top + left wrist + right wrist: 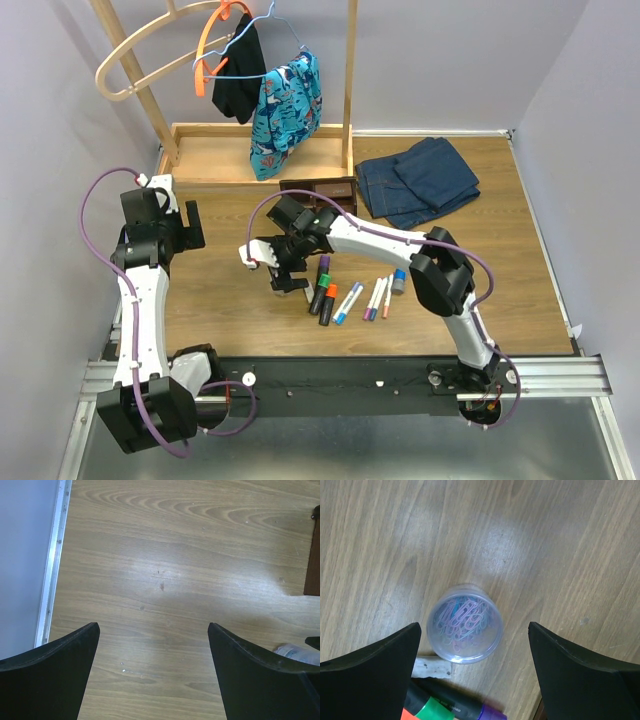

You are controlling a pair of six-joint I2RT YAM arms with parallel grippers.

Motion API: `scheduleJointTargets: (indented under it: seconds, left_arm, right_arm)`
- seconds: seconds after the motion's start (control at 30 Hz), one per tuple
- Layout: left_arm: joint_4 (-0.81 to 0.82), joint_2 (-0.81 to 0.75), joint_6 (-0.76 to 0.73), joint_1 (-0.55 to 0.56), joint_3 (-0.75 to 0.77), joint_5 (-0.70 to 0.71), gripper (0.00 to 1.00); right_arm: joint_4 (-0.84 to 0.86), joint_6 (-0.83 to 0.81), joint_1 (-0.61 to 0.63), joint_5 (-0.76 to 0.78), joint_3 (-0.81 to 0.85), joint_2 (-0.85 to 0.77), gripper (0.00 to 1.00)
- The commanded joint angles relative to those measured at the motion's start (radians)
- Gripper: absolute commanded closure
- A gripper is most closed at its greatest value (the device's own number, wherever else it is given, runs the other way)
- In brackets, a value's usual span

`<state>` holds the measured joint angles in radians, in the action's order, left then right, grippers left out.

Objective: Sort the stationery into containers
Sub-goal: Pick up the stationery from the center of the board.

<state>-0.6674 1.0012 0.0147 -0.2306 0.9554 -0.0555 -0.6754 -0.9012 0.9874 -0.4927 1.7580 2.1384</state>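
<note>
My right gripper [280,272] [474,625] is open and hovers over a clear round tub [465,630] of coloured paper clips. The tub stands between the fingers, nearer the left one, and touches neither. A small white eraser [434,666] lies beside the tub. Next to it lie thick markers: orange, green [437,711] and purple [324,267]. Thin white pens [372,298] and a blue-capped grey bottle [398,282] lie to their right. The dark brown organiser [322,188] sits behind the right arm, partly hidden. My left gripper [190,228] [152,625] is open and empty over bare table.
Folded blue jeans [420,180] lie at the back right. A pale wooden tray [215,152] with tall posts stands at the back, with hangers and clothes [285,100] above it. The organiser's dark edge [312,575] shows at the right of the left wrist view.
</note>
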Motion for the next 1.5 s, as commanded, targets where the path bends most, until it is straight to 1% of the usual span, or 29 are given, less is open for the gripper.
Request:
scheduleJointTargets:
  seconds: [0.0,0.03,0.17,0.23,0.4,0.43,0.67,0.73,0.9,0.93,1.03,1.23,1.33,1.47]
  left_arm:
    - [0.011,0.005,0.028,0.005,0.020,0.010,0.01]
    - [0.009,0.005,0.030,0.004,0.020,0.008,0.01]
    - [0.006,0.005,0.025,0.004,0.016,0.016,0.01]
    - [0.005,0.007,0.024,0.004,0.016,0.017,0.01]
    - [0.011,0.013,0.028,0.004,0.013,0.011,0.01]
    - [0.014,0.013,0.030,0.002,0.011,0.011,0.01]
    - [0.022,0.017,0.034,0.004,0.006,0.000,0.01]
    - [0.022,0.016,0.034,0.004,0.002,-0.003,0.01]
    - [0.020,0.010,0.028,0.004,0.002,-0.017,0.01]
    - [0.019,0.010,0.019,0.004,0.002,-0.042,0.01]
    - [0.022,0.008,0.016,0.010,-0.004,-0.072,0.01]
    - [0.026,0.030,0.011,0.011,0.000,-0.118,0.01]
    - [0.032,0.042,0.005,0.013,0.009,-0.136,0.01]
    - [0.038,0.066,0.005,0.013,0.035,-0.153,0.01]
  right_arm:
    - [-0.030,0.002,0.005,0.009,0.057,0.049,0.07]
    - [-0.053,-0.002,0.005,0.009,0.063,0.057,0.09]
    - [-0.065,-0.008,0.005,-0.003,0.072,0.068,0.12]
    - [-0.078,-0.010,0.005,-0.004,0.074,0.072,0.15]
    - [-0.093,-0.018,0.005,0.005,0.064,0.071,0.16]
    - [-0.095,-0.019,0.004,0.006,0.063,0.071,0.20]
    - [-0.082,0.005,0.005,0.003,0.063,0.060,0.36]
    - [-0.064,0.028,0.005,0.006,0.060,0.049,0.39]
    - [-0.062,0.068,0.005,0.031,0.069,0.005,0.42]
    - [-0.064,0.082,0.004,0.036,0.067,-0.011,0.43]
    - [-0.059,0.142,0.004,0.060,0.060,-0.081,0.43]
    - [-0.070,0.197,-0.003,0.126,0.015,-0.222,0.44]
    - [-0.093,0.235,-0.027,0.149,0.017,-0.271,0.45]
    - [-0.113,0.272,-0.101,0.192,0.038,-0.308,0.45]
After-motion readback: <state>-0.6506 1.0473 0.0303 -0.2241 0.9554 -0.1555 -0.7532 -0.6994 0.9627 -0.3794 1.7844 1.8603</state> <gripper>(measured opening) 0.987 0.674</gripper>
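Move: The paper clip jar is already between my open right fingers, its middle about 3 cm below the hand point and 1 cm to the right. The white eraser lies some 6 cm right and 2 cm back, the green-capped marker about 8 cm right and 3 cm back, and the dark organizer roughly 14 cm ahead and 8 cm right. From my left hand the jar is about 20 cm right, 6 cm back and 15 cm down. I ease my right hand down about 1.5 cm over the paper clip jar, close the fingers until they pinch its sides, hold there briefly, then lift it quickly some 14 cm off the table. On the way up I drift a little right and turn the hand about 15 degrees clockwise. ##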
